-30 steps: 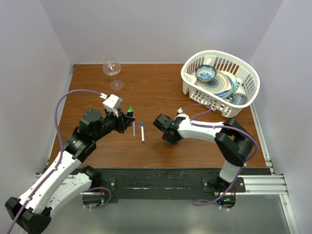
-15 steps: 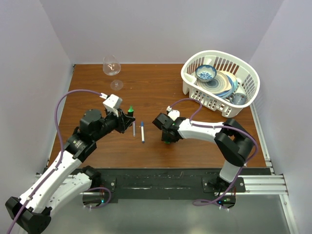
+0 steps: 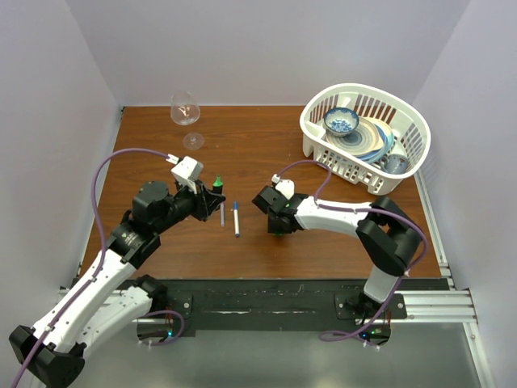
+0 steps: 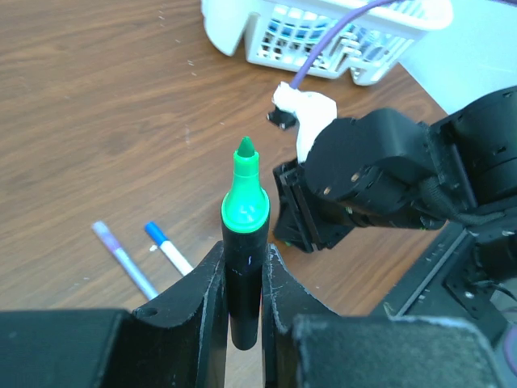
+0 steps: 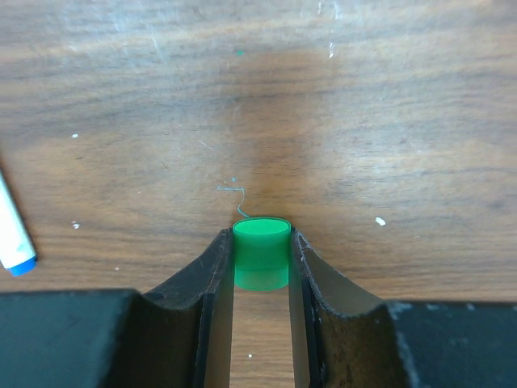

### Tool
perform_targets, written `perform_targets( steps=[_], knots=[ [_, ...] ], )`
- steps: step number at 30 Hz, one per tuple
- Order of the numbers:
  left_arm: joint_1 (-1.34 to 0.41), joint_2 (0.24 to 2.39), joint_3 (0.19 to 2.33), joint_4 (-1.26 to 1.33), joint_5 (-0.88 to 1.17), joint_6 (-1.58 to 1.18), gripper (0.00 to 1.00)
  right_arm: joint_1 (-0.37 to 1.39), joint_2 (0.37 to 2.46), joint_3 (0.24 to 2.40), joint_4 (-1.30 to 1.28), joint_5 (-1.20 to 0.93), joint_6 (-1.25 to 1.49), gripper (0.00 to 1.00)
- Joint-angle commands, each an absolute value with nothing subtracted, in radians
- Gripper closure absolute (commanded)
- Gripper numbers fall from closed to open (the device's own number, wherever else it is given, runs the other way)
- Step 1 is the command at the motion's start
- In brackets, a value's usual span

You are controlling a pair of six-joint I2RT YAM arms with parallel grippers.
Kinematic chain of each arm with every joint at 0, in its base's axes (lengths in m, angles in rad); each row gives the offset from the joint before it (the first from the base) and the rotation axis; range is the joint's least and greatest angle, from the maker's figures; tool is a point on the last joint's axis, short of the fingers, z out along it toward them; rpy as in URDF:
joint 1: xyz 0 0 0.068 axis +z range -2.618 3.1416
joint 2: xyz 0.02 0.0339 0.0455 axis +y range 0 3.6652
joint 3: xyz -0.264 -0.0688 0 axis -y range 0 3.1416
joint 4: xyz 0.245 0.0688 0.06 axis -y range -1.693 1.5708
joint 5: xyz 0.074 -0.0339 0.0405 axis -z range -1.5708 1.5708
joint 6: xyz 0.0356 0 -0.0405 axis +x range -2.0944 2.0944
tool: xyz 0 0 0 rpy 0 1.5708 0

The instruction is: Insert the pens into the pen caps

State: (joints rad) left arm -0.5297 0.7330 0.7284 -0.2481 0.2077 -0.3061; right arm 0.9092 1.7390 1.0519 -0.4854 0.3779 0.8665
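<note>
My left gripper (image 4: 242,252) is shut on the thick black marker (image 4: 245,206), which stands upright between the fingers with its green tip up. From above, this gripper (image 3: 212,192) hovers left of the two thin pens lying on the table. These are the purple-grey pen (image 3: 222,213) and the white pen (image 3: 236,218) with a blue end. My right gripper (image 5: 260,236) is shut on the green pen cap (image 5: 261,259), low over the wood, and sits right of the pens (image 3: 278,229). No red cap shows.
A wine glass (image 3: 185,113) stands at the back left. A white basket (image 3: 319,141) holding a bowl, plates and a cup sits at the back right. The right arm's black wrist (image 4: 380,174) is to the right of the marker.
The right wrist has turned and shifted slightly left while keeping the green cap. The left arm and the two lying pens have not moved.
</note>
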Motion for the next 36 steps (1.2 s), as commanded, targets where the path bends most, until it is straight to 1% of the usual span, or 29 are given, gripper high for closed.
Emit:
perform_targets(
  steps=[1, 4, 9, 13, 21, 36],
  knots=[
    [-0.528, 0.745, 0.703, -0.178, 0.285, -0.38, 1.0, 0.907, 1.593, 1.029, -0.449, 0.437, 0.827, 0.92],
    [-0.528, 0.764, 0.631, -0.092, 0.374, -0.44, 1.0, 0.907, 1.502, 1.017, -0.434, 0.434, 0.827, 0.93],
    [-0.529, 0.796, 0.558, 0.036, 0.436, -0.517, 1.0, 0.913, 1.344, 1.035, -0.404, 0.433, 0.824, 0.94],
    [-0.532, 0.862, 0.528, 0.127, 0.494, -0.549, 1.0, 0.945, 1.279, 1.078, -0.351, 0.451, 0.812, 0.96],
    [-0.532, 0.902, 0.519, 0.17, 0.523, -0.558, 1.0, 1.008, 1.321, 1.229, -0.318, 0.512, 0.795, 0.98],
    [-0.534, 0.905, 0.508, 0.178, 0.532, -0.56, 1.0, 1.028, 1.419, 1.318, -0.23, 0.561, 0.758, 1.0]
  ],
)
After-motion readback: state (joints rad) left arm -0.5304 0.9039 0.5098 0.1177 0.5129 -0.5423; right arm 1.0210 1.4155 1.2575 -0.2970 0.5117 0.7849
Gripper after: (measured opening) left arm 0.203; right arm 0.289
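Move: The left hand holds the green-tipped pen upright; the pen cap it is bound for, in the right fingers, lies about 17 cm right, 2 ahead and 22 below. From the right hand, that pen is some 17 cm left, 2 back and 25 up. On the table, 2 cm below the right hand, lie the blue-capped pen 13 cm left and 5 ahead, and the purple-capped pen 17 left and 7 ahead. Tipping upward, the right hand lifts the held cap some 24 cm towards the pen, which the left lowers rightward. ##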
